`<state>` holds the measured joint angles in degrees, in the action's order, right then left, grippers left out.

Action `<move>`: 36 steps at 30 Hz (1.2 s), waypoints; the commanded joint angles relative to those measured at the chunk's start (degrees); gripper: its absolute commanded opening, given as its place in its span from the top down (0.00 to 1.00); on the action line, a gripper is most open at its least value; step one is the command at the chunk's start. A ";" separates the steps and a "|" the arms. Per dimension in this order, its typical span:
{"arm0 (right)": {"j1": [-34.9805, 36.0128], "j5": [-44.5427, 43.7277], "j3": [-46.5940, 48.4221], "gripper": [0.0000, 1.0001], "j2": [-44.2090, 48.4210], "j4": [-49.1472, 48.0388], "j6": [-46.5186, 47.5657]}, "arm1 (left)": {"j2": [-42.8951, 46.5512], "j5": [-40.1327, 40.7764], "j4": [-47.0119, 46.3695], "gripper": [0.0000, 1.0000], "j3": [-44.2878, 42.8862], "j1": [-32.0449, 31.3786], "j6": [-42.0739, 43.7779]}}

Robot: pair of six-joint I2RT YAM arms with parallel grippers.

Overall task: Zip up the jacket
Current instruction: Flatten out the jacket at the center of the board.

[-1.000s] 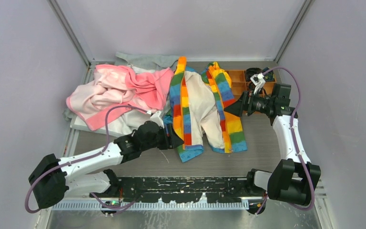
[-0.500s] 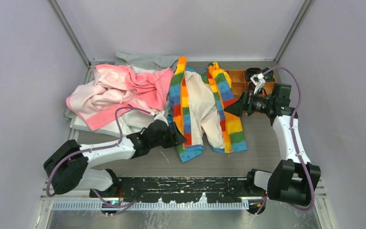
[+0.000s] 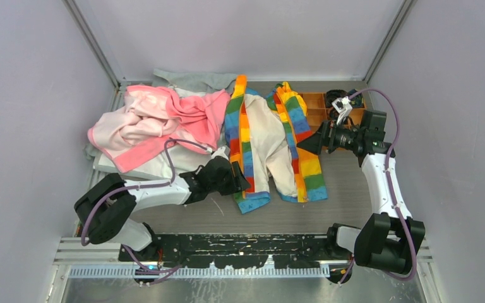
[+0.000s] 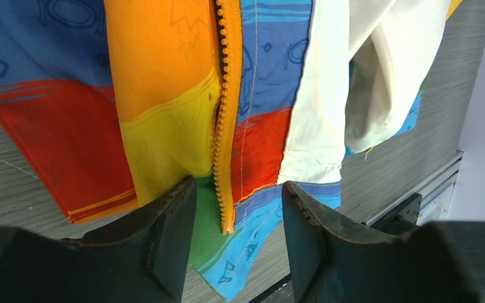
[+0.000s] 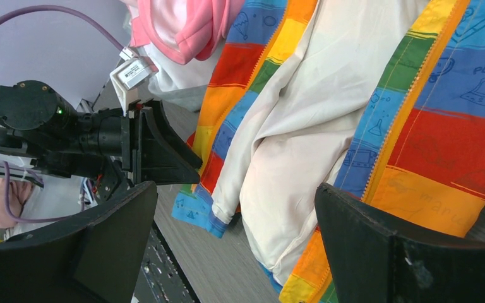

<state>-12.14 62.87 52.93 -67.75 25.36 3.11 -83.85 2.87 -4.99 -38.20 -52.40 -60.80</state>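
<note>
The rainbow-striped jacket (image 3: 247, 129) lies unzipped on the table with its cream lining (image 3: 266, 136) facing up. My left gripper (image 3: 239, 181) is at the bottom of the jacket's left front panel. In the left wrist view it (image 4: 235, 237) is open, and the lower end of the orange zipper (image 4: 227, 189) hangs between its fingers, touching neither. My right gripper (image 3: 305, 142) hovers at the right front panel, wide open and holding nothing. The right wrist view has it (image 5: 240, 252) over the lining (image 5: 303, 145) and the right panel's zipper edge (image 5: 391, 142).
A crumpled pink garment (image 3: 158, 117) lies left of the jacket, over a white cloth (image 3: 164, 165). A grey garment (image 3: 192, 79) is behind them. An orange compartment tray (image 3: 316, 104) stands at the back right, close to the right wrist. Grey walls close in on both sides.
The left arm's elbow has swung right and its gripper has crept a little right along the jacket's lower left hem. The right arm has not moved.
</note>
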 commanded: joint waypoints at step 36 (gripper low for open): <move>-0.05 -1.16 2.12 0.00 3.21 0.57 2.07 | -16.55 -12.06 13.84 0.96 -32.54 -5.51 16.66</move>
<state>-12.14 62.54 52.93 -66.24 25.87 4.05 -95.24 -5.34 4.16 -64.12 -55.79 -47.66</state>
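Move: The jacket's left zip edge, near its lower end, lies between the left hand's open fingers and some 2 cm to the right, level fore and aft, about 1 cm below. The white lining's middle is about 11 cm to the hand's right and 3 cm ahead, 2 cm lower; the right front's zip end is about 18 cm right and 4 cm back, 2 cm lower. From the right hand, the left zip edge lies roughly 21 cm left, 9 cm back and 17 cm down. The jacket's left zip edge gets pinched near its lower end: the left hand eases about 2.5 cm to the right with a slight dip, shutting its half-open fingers on the edge. Still gripping, it lifts roughly 7 cm and sweeps faster rightward over the white lining towards the right front, turning clockwise nearly 20 degrees. ##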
